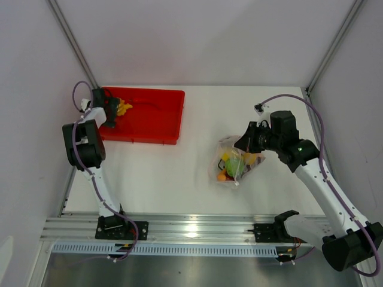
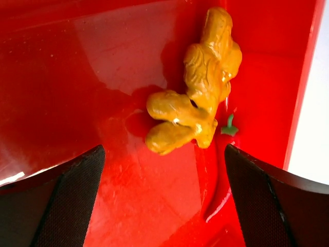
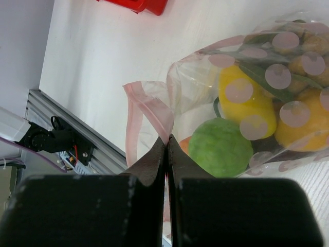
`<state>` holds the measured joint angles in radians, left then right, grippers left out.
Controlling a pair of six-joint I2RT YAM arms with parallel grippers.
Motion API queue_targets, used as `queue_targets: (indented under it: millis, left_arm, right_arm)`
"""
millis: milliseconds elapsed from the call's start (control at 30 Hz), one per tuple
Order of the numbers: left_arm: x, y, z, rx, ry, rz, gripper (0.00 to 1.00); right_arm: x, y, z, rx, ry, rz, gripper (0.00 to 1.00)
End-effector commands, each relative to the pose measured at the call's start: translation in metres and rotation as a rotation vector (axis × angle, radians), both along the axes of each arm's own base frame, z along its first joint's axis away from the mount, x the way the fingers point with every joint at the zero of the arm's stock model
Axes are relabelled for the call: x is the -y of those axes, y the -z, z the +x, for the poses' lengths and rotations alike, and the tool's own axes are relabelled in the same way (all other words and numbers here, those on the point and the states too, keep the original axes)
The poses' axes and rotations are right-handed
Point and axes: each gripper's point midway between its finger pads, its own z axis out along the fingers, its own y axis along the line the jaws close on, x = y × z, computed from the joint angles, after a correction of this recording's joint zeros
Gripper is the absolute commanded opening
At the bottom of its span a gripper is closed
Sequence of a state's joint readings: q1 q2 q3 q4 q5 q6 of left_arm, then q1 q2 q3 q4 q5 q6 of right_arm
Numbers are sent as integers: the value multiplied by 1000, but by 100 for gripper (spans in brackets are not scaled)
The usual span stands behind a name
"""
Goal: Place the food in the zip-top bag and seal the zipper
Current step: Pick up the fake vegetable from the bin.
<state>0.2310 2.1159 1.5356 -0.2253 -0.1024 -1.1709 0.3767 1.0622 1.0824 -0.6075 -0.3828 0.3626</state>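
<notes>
The clear zip-top bag [image 1: 234, 162] lies right of centre on the white table, with a green lime [image 3: 221, 146], a yellow lemon [image 3: 247, 103], orange pieces and a brown nut cluster [image 3: 308, 56] inside. My right gripper [image 3: 168, 141] is shut on the bag's pink zipper [image 3: 154, 108] at the mouth edge, and in the top view the right gripper [image 1: 244, 143] sits at the bag's upper right. My left gripper [image 2: 164, 154] hangs open over the red tray [image 1: 152, 116]. A knobbly yellow-orange food piece [image 2: 198, 92] lies just ahead of its fingers [image 2: 72, 195], untouched.
A red chilli pepper with a green stem [image 2: 229, 128] lies beside the yellow piece, close to the tray's wall [image 2: 303, 77]. An aluminium rail [image 1: 191, 227] runs along the near table edge. Grey walls and slanted frame posts [image 1: 72, 42] close in the left and right sides.
</notes>
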Motion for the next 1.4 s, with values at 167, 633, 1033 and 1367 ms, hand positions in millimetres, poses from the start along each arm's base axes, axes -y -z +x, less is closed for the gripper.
queue_targets:
  millis: [167, 633, 1033, 1367]
  left_arm:
    - [-2, -3, 30, 72, -41, -15, 95]
    - [2, 5, 44, 133, -64, -54, 75]
    - [4, 4, 48, 155, -46, -41, 50]
    - [4, 3, 51, 151, -39, -36, 35]
  right_arm:
    - [1, -4, 6, 40, 3, 11, 0]
    - [3, -1, 9, 37, 10, 4, 0]
    - [5, -4, 9, 47, 18, 7, 0]
    - [6, -4, 9, 43, 22, 9, 0]
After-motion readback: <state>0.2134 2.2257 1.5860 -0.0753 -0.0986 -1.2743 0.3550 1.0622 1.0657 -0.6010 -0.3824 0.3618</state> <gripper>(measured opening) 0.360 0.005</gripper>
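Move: The fake vegetable, a piece of yellow ginger, lies in the red bin about 6 cm ahead of the open left hand, some 3 cm to its left and 4 cm below. The red pepper is about 8 cm right of the ginger and 1 cm farther out; the bin's far wall stands roughly 6 cm beyond the ginger. From the right hand, the ginger is about 33 cm ahead, 50 cm left and 22 cm below. Forward over the bin floor goes the left hand, about 4 cm, sinking 1 cm early on, until its fingertips come up to the ginger's right-hand lobes. The fingers tip up by some 5–10 degrees to point a little more forward, and close from wide open to a bit over a third, one on the near side and one on the far side of the rightmost lobe. A firm pinch can't be seen yet. ##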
